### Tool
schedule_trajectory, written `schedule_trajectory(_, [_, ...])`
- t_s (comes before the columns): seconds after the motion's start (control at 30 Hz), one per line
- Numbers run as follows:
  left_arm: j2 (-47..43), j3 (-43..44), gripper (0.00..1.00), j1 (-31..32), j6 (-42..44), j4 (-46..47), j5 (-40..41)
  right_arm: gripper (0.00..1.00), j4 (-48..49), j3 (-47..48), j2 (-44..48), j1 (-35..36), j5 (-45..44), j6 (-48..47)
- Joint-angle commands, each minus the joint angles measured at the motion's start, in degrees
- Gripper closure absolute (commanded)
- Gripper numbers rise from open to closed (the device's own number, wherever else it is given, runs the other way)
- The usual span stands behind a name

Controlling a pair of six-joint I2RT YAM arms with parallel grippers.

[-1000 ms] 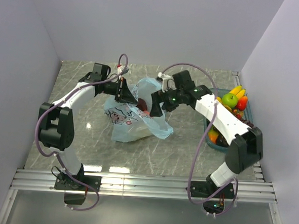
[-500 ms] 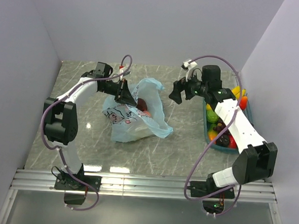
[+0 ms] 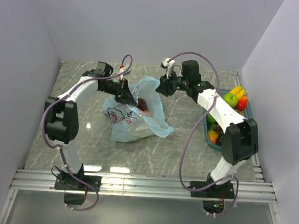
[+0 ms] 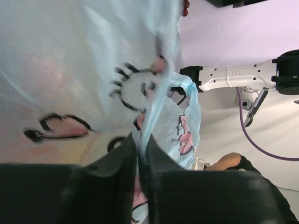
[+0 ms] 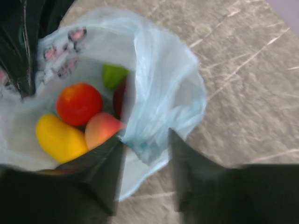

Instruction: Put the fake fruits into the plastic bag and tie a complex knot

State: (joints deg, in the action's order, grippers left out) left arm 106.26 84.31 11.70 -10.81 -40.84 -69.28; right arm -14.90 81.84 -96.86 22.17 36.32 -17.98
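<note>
The light-blue plastic bag (image 3: 134, 118) lies mid-table with its mouth held open. My left gripper (image 3: 125, 92) is shut on the bag's left rim, and the film runs pinched between its jaws (image 4: 140, 144). My right gripper (image 3: 160, 88) sits at the bag's right rim. In the right wrist view its jaws (image 5: 145, 151) stand open on either side of a fold of the rim (image 5: 154, 135) without clamping it. Inside the bag lie a red fruit (image 5: 79, 103), a yellow one (image 5: 60, 139), a peach (image 5: 103, 130) and a green one (image 5: 114, 75).
A teal tray (image 3: 206, 128) at the right edge holds more fruits, among them a green apple (image 3: 230, 99), a banana (image 3: 236, 90) and a red piece (image 3: 242, 103). Walls close in on both sides and at the back. The arm bases stand at the near edge.
My right arm swung left from over the bare counter just right of the bag to the bag's right rim, and its jaws narrowed. The left gripper kept its hold on the bag's left rim.
</note>
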Motion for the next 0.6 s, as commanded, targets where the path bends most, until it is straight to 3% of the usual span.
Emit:
schedule_trajectory(0.0, [-0.1, 3.1, 0.80, -0.8, 2.5, -1.7, -0.3, 0.75, 4.6, 4.8, -1.1, 0.2, -1.4, 1.5])
schedule_trajectory(0.03, [-0.4, 3.4, 0.77, -1.2, 2.5, -2.4, 0.0, 1.00, 4.4, 5.1, -1.1, 0.2, -2.1, 2.2])
schedule_trajectory(0.2, [-6.0, 7.7, 0.51, -4.2, 5.9, -4.1, 3.1, 1.00, 2.7, 3.3, 1.7, 0.1, -1.2, 5.5])
schedule_trajectory(0.37, [-13.7, 10.4, 0.35, -4.1, 10.9, -3.1, 8.7, 1.00, 0.6, 2.5, 2.5, 0.1, 0.9, 8.4])
schedule_trajectory(0.47, [-20.4, 9.4, 0.26, -1.0, 19.8, -2.6, 11.8, 1.00, -0.7, 3.3, 1.6, 0.0, 0.9, 8.7])
schedule_trajectory(0.57, [-26.0, 7.0, 0.25, 8.9, 31.8, -5.9, 19.0, 1.00, -2.1, 4.2, 0.2, -0.6, 1.6, 9.8])
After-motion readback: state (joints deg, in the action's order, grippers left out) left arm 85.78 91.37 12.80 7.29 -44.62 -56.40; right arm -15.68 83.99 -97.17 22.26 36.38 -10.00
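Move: The bag's far right rim already lies between the right hand's half-closed fingers, about 1 cm ahead and 1 cm left. From the right hand, the dark red fruit is roughly 5 cm back, 7 cm left; the peach is about 8 cm back, 4 cm left; both some 16 cm below. The left hand still holds the bag's near edge at its fingertips; from it the right rim is about 8 cm ahead and 10 cm right. Right fingers shut on the bag's rim; left fingers open off its edge, rising about 12 cm while rolling. ##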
